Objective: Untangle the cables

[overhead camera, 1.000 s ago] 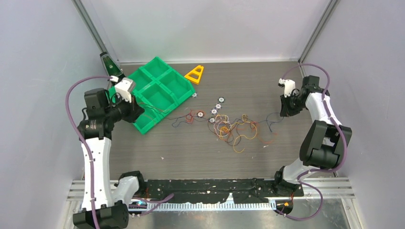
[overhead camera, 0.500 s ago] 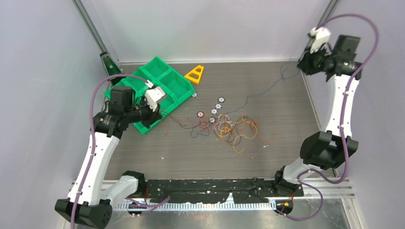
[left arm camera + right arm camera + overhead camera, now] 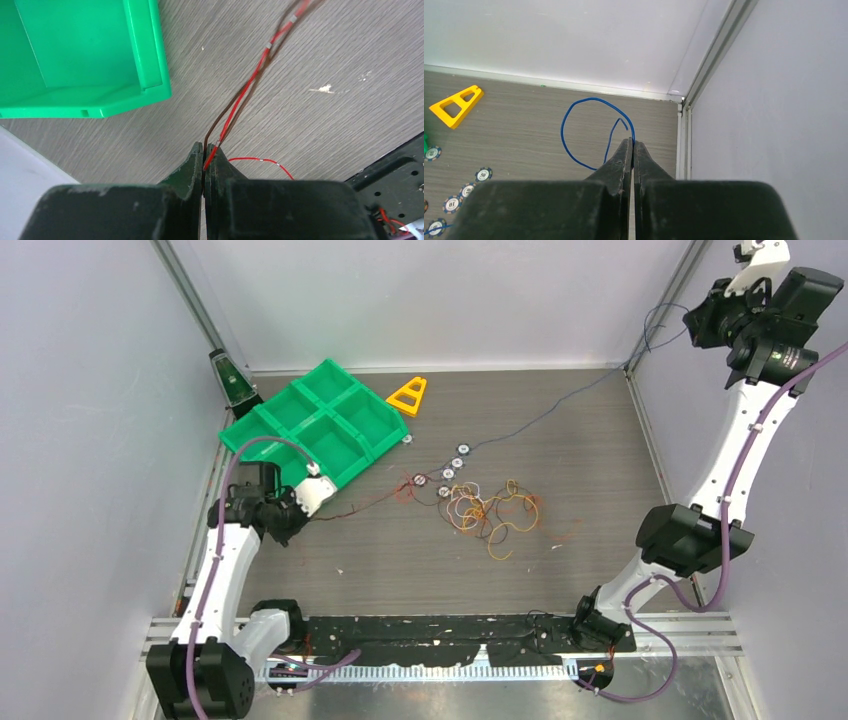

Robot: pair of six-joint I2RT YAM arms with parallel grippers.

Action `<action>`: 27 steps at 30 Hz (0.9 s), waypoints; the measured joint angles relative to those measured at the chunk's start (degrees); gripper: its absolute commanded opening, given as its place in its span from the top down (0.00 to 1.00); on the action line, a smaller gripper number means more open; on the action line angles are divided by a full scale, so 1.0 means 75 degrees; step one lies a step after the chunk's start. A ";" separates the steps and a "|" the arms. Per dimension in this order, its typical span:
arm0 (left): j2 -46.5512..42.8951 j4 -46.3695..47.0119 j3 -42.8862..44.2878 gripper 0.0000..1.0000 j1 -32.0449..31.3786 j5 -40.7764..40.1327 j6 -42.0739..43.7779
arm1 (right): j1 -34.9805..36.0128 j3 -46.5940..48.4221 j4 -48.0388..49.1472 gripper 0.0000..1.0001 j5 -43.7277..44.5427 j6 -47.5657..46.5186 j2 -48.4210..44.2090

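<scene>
The cables (image 3: 490,510) lie as a loose orange, yellow and red tangle mid-table. My left gripper (image 3: 296,523), low at the left just in front of the green tray, is shut on a red cable (image 3: 250,82) and a dark brown cable (image 3: 225,112) that run taut toward the tangle; the wrist view shows both pinched at the tips (image 3: 205,148). My right gripper (image 3: 698,318) is raised high in the far right corner, shut on a blue cable (image 3: 560,405) that stretches down to the tangle. Its free end curls in a loop (image 3: 594,99) before the tips (image 3: 632,142).
A green compartment tray (image 3: 262,410) sits at the back left, its corner (image 3: 145,50) close to my left gripper. A yellow triangle (image 3: 408,395) lies to the right of it. Several small ringed discs (image 3: 448,472) lie by the tangle. A black strip (image 3: 450,630) runs along the near edge.
My right arm has swung up and back into the far right corner, drawing the blue cable out long. My left arm has dropped toward the near left, pulling the red and brown cables straight.
</scene>
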 measured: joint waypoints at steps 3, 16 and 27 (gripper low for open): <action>0.0085 0.0029 -0.0035 1.00 0.0026 -0.0122 0.0259 | -0.0131 0.0000 0.0055 0.95 0.0070 0.0207 0.0096; 0.0901 0.0871 -0.1032 1.00 0.0460 -0.1571 0.1274 | -0.0691 0.0565 0.0650 0.95 0.0708 0.0743 0.0192; 0.0836 0.0099 0.1102 1.00 -0.1475 -0.0050 -0.0315 | -0.0006 -0.0734 -0.0006 0.95 -0.0501 0.0105 0.0079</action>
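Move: The left gripper, low over the table, holds the red and brown wires. The cable tangle lies about 53 cm to its right and 10 cm farther out, some 10 cm lower. The chips are roughly 41 cm right and 21 cm ahead of it, and the green tray is centred 31 cm ahead, 4 cm right. The right gripper, high by the right wall, holds the blue cable, with the tangle about 41 cm to its left, 13 cm back and 44 cm below. Both grippers keep their pinch on their wires and first draw farther apart, the left about 5 cm left and down, the right about 6 cm right and slightly up. Then both swing back towards the tangle: the left quickly 10 cm right, 8 cm up and slightly forward, the right about 7 cm left and down. The wrists turn some 10 to 15 degrees and back. ##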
